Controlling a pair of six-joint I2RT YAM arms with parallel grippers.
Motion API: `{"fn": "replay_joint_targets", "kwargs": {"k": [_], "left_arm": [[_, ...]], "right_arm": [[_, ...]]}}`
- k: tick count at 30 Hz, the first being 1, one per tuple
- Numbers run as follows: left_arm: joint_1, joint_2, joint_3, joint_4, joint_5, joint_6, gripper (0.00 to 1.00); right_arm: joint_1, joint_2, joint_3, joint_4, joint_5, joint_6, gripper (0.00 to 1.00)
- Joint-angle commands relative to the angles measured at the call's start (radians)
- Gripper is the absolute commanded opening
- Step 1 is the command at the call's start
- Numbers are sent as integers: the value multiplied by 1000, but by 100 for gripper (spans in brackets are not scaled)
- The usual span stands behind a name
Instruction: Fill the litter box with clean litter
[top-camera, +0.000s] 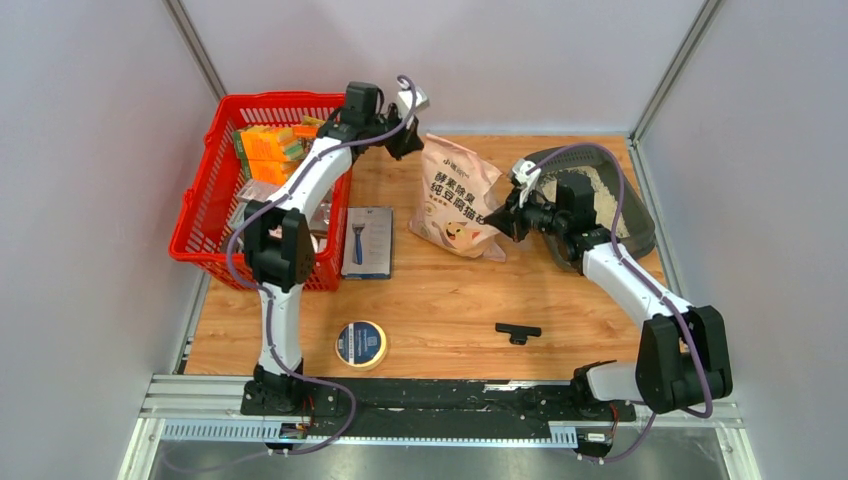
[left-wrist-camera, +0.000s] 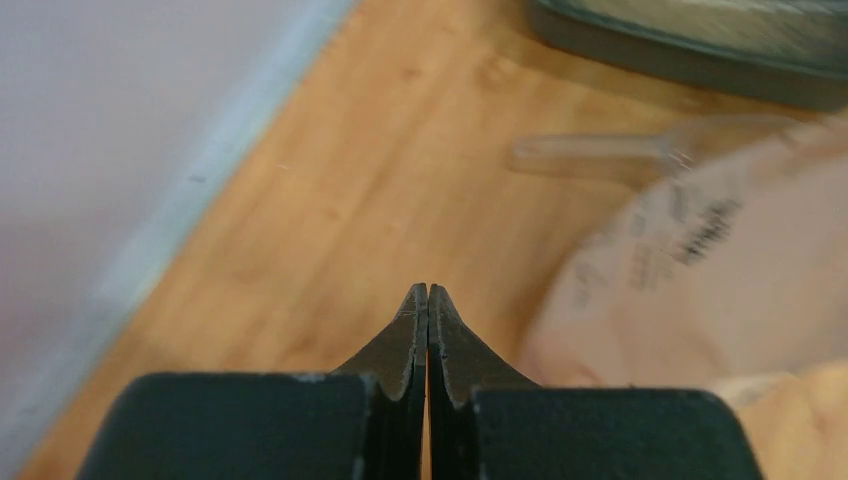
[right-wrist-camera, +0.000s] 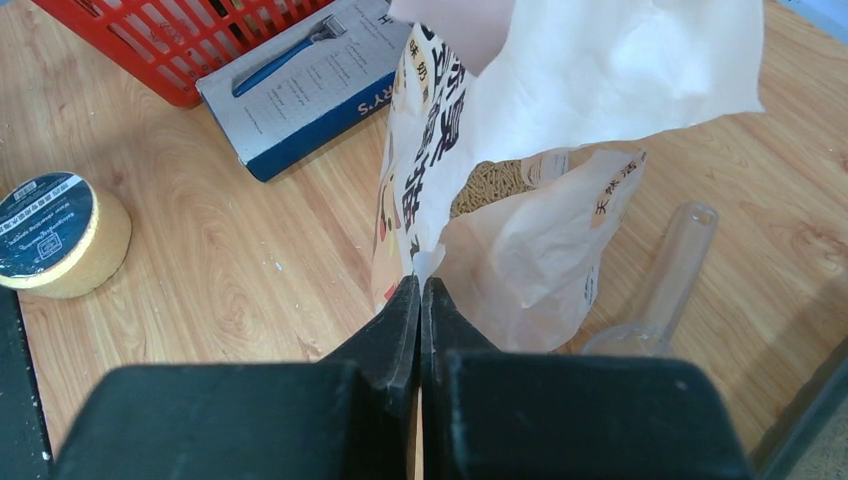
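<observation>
The dark grey litter box (top-camera: 643, 238) sits at the back right with pale clean litter (top-camera: 603, 195) inside. In the left wrist view it is a blurred grey rim (left-wrist-camera: 690, 60). A pink printed litter bag (top-camera: 455, 195) lies mid-table. My right gripper (top-camera: 497, 220) is shut on the bag's torn edge (right-wrist-camera: 420, 283), and the bag (right-wrist-camera: 560, 110) gapes open over tan pellets (right-wrist-camera: 490, 185). My left gripper (top-camera: 408, 140) hovers by the bag's far left corner. Its jaws (left-wrist-camera: 428, 290) are shut with nothing between them.
A clear plastic scoop (right-wrist-camera: 670, 275) lies on the wood between bag and litter box. A red basket (top-camera: 200, 215) of goods stands at the left, with a razor box (top-camera: 367, 240) beside it. A tape roll (top-camera: 361, 343) and a small black part (top-camera: 517, 332) lie near the front.
</observation>
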Motion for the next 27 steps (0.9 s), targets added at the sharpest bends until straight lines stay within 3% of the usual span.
{"fn": "replay_joint_targets", "kwargs": {"k": [1,10,19,21,23,27], "left_arm": [[-64,-244,-183,27,178,56,0],[-99,-432,-443,34,231,40,0],[-93,-594,-629,99,153,-28,0],[-76,-616,-600,192,73,-45,0],[-47,-598,-473,240,-10,-52,0],[-18,-362,-93,83,-65,-20,4]], "right_arm": [[1,-43,20,-25,14,-6,0],[0,-33,36,-31,42,-4,0],[-20,-9,73,-35,54,0,0],[-28,-15,66,-35,53,6,0],[-28,-21,55,-37,50,9,0],[-28,-33,24,-25,53,29,0]]}}
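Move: The litter bag's middle is about 10 cm back from the left hand, 8 cm to its right and 13 cm below. The razor box lies some 13 cm back and 10 cm left of that hand; the clear scoop lies about 4 cm back and 17 cm right, both some 20 cm down. From the right hand, which pinches the bag's edge, the bag's middle is about 6 cm ahead, 7 cm left and 8 cm lower. Swing the left gripper back towards the base by about 17 cm past the bag's left side, dipping slightly first and swinging the wrist some 15 degrees clockwise. Then reverse forward about 5 cm while lifting quickly away from the bag and turning the wrist back, fingers shut throughout. Keep the right gripper almost still, pinching the bag's edge. ##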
